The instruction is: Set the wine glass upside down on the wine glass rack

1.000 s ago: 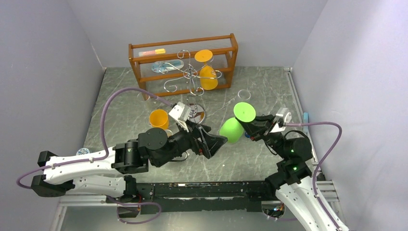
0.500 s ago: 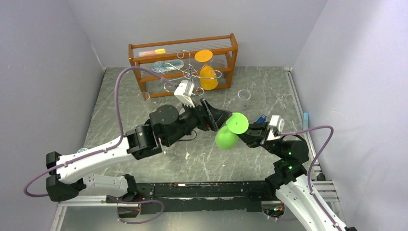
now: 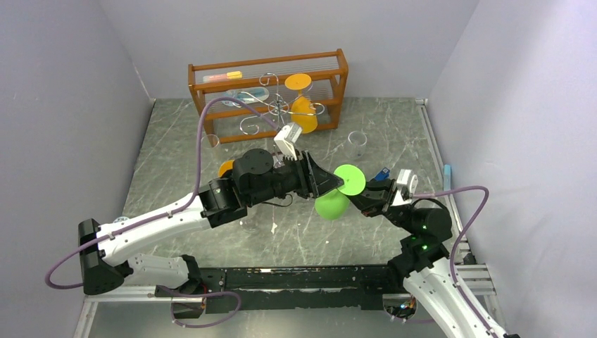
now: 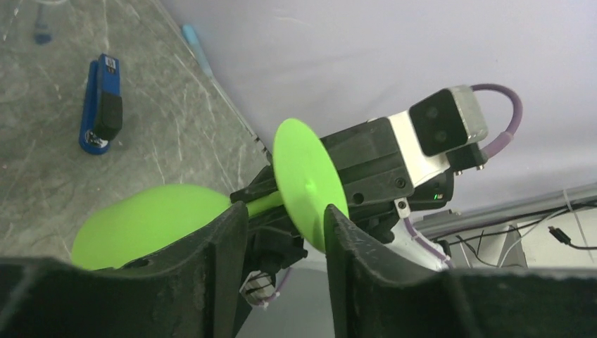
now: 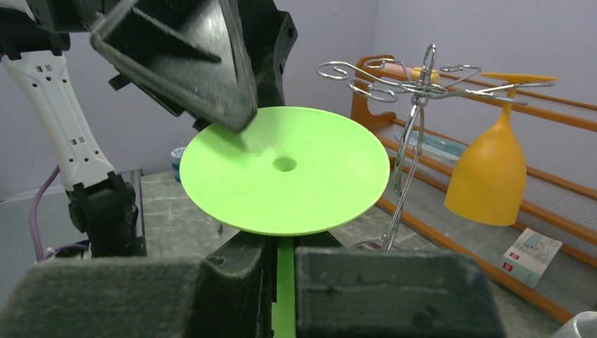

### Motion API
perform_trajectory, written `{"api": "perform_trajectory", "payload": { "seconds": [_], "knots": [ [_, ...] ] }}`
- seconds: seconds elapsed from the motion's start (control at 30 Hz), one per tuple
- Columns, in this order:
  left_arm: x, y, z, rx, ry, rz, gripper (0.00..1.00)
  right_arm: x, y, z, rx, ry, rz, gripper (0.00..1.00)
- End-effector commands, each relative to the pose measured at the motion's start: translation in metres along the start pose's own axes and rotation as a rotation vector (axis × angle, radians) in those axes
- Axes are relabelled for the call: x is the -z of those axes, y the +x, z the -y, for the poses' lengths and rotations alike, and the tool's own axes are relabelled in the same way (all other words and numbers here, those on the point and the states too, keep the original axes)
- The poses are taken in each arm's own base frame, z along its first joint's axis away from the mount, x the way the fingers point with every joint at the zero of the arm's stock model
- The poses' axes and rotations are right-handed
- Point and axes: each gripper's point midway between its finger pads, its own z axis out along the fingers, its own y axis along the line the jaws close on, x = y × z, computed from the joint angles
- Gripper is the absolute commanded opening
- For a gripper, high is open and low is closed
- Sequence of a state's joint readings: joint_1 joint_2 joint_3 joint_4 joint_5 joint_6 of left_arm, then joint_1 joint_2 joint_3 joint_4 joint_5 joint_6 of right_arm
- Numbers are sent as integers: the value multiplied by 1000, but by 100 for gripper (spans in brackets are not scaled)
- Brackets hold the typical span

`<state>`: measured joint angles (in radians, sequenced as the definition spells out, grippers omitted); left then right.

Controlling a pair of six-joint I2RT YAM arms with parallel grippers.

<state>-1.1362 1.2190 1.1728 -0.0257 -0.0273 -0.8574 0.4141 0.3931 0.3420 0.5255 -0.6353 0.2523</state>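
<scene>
The green wine glass [image 3: 350,179] is tilted, foot up and bowl [image 3: 331,205] down, above the table. My right gripper [image 3: 366,201] is shut on its stem [image 5: 284,282], just under the foot disc [image 5: 285,169]. My left gripper [image 3: 334,184] is open, and its fingers [image 4: 352,267] straddle the stem right behind the foot disc [image 4: 306,183]. The bowl [image 4: 148,218] shows beyond the left finger. The silver wire rack [image 3: 281,109] stands at the back with an orange glass [image 3: 304,105] hanging upside down from it. Both also show in the right wrist view: the rack [image 5: 415,77] and the orange glass [image 5: 493,169].
An orange-brown wooden shelf [image 3: 267,67] stands behind the rack. An orange cup [image 3: 225,167] sits partly hidden by the left arm. A blue stapler [image 3: 381,173] lies near the right gripper. Clear glasses [image 3: 357,138] stand on the table.
My left arm has swung up and to the right, bringing its open jaws onto the green glass's foot. My right gripper has shifted the glass slightly left and lower.
</scene>
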Motion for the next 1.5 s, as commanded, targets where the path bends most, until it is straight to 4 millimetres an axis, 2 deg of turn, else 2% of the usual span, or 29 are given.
{"api": "perform_trajectory", "payload": {
  "seconds": [0.0,0.17,0.37,0.47,0.53,0.6,0.67,0.77,0.8,0.9,1.07,1.33,1.47],
  "knots": [
    [6,3,18,40,102,-44,45,-2,-19,-1,41,-2,42,0],
    [7,0,23,62,119,-53,36,-4,-19,-7,45,-44,35,0],
    [7,-2,21,115,137,-48,38,-5,-14,-12,44,-82,15,0],
    [7,-5,17,125,130,-42,33,-6,-11,-13,41,-94,5,0],
    [8,-6,15,127,129,-41,26,-6,-10,-13,40,-100,2,0],
    [8,-6,15,129,138,-45,10,-6,-11,-13,31,-100,3,0],
    [9,-6,15,126,143,-48,5,-7,-11,-12,2,-86,-1,1],
    [12,-8,14,122,140,-45,5,-10,-9,-7,-55,-57,-48,36],
    [14,-9,14,122,140,-45,5,-10,-8,-4,-65,-39,-65,45],
    [21,-16,13,125,120,-23,5,-10,-6,-1,-71,-16,-84,60],
    [38,-31,3,118,56,21,5,-3,-9,-2,-53,3,-73,69],
    [73,-50,-6,87,-111,55,5,9,-22,-1,-3,68,-54,72],
    [97,-72,-8,49,-178,137,5,12,-31,5,-3,123,-15,72]
  ]
}}
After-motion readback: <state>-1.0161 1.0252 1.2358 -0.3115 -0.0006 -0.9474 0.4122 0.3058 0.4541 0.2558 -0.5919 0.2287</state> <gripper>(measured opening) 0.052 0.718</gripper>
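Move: The foot of the upturned green wine glass is already between the open fingers of my left hand, its middle about 2 cm to the right and 1 cm ahead. The rack's top stands some 20 cm ahead and 13 cm to the left, a touch higher; the orange glass hanging there is about 25 cm ahead and 7 cm left. My right hand still grips the green stem, with the foot about 4 cm above that grip and 1 cm ahead. I keep my left hand nearly in place while its fingers close flat onto the rim of the green foot, my right still pinching the stem. Once they are shut, I open my right fingers wide and let the stem go, then carry the glass about 7 cm left and 3 cm up with my left hand, out of the right gripper; my right hand eases back and right by a centimetre or two. ##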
